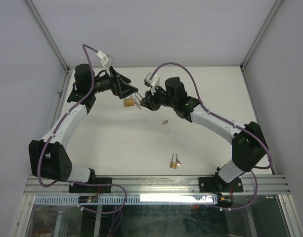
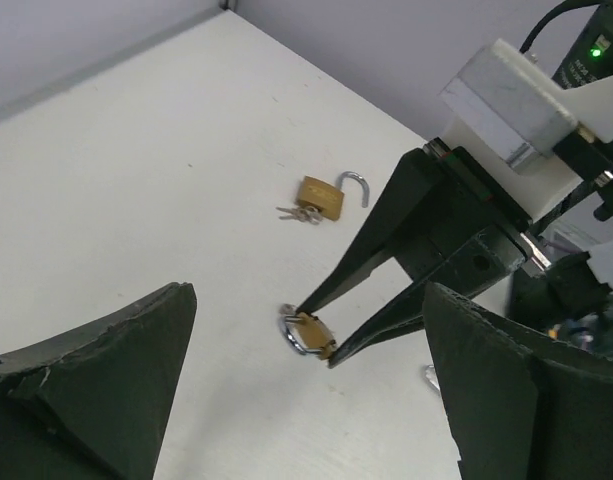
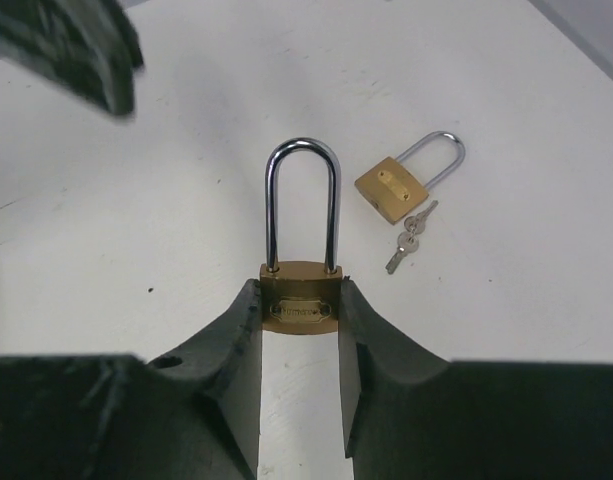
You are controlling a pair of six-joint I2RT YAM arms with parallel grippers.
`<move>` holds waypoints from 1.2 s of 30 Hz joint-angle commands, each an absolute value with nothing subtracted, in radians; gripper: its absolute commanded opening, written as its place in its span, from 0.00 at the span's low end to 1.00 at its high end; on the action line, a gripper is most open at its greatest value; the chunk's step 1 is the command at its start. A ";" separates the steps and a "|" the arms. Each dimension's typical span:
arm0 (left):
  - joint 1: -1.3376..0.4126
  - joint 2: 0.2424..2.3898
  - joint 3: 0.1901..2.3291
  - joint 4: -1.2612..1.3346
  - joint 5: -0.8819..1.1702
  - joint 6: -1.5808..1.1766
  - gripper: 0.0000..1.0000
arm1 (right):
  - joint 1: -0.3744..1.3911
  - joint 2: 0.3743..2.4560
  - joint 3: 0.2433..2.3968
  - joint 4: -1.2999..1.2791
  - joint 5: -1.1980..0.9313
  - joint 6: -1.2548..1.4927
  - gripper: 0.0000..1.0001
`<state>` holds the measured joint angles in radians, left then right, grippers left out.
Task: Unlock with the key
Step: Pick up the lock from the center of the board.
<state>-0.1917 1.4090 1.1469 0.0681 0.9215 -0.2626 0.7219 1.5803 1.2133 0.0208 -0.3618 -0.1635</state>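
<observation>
My right gripper point(image 3: 299, 305) is shut on the brass body of a padlock point(image 3: 298, 275). Its long steel shackle points away from the gripper, with both legs seated in the body. From the left wrist, that same padlock point(image 2: 311, 331) sits pinched between the right gripper's thin fingers point(image 2: 366, 270), well above the table. My left gripper point(image 2: 308, 292) faces it with jaws wide apart and nothing between them. From above, the left gripper point(image 1: 131, 92) and right gripper point(image 1: 143, 102) meet tip to tip at mid-back of the table. A small bunch of keys point(image 3: 411, 235) lies loose on the table.
The keys lie beside a second brass padlock point(image 3: 391, 188), beyond the held one and to its right. Further off, an open-shackled padlock point(image 2: 321, 197) has keys point(image 2: 298, 213) at its base. Another padlock point(image 1: 175, 162) lies near the front rail, a small metal piece point(image 1: 165, 122) mid-table.
</observation>
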 commanded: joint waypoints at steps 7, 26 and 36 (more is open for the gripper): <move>-0.089 1.289 1.345 -0.540 1.182 1.189 0.92 | 0.642 1.540 1.336 -0.121 -0.671 -0.177 0.00; -0.298 1.224 1.240 -0.834 0.966 2.218 0.75 | 0.685 1.594 1.473 -0.296 -0.794 -0.222 0.00; -0.303 1.253 1.268 -0.835 0.944 2.189 0.46 | 0.700 1.602 1.480 -0.317 -0.804 -0.235 0.00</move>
<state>-0.3000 1.2568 1.2392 -0.8650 0.9264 2.0525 0.6910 1.6009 1.4315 -0.3271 -0.7734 -0.2157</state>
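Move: The lock, held by its body in the right fingers with its shackle free, lies from the left hand about 4 cm back, 5 cm to its right and 6 cm below; from the right hand it is 1 cm ahead, 1 cm left and 1 cm up. A middle-sized lock lies on the board 27 cm below the left hand, some 5 cm left and 2 cm ahead, its keys 2 cm left and 1 cm ahead. Left rolls some 105 degrees, backing 7 cm, half-closing around the shackle; right draws the lock back and up. ##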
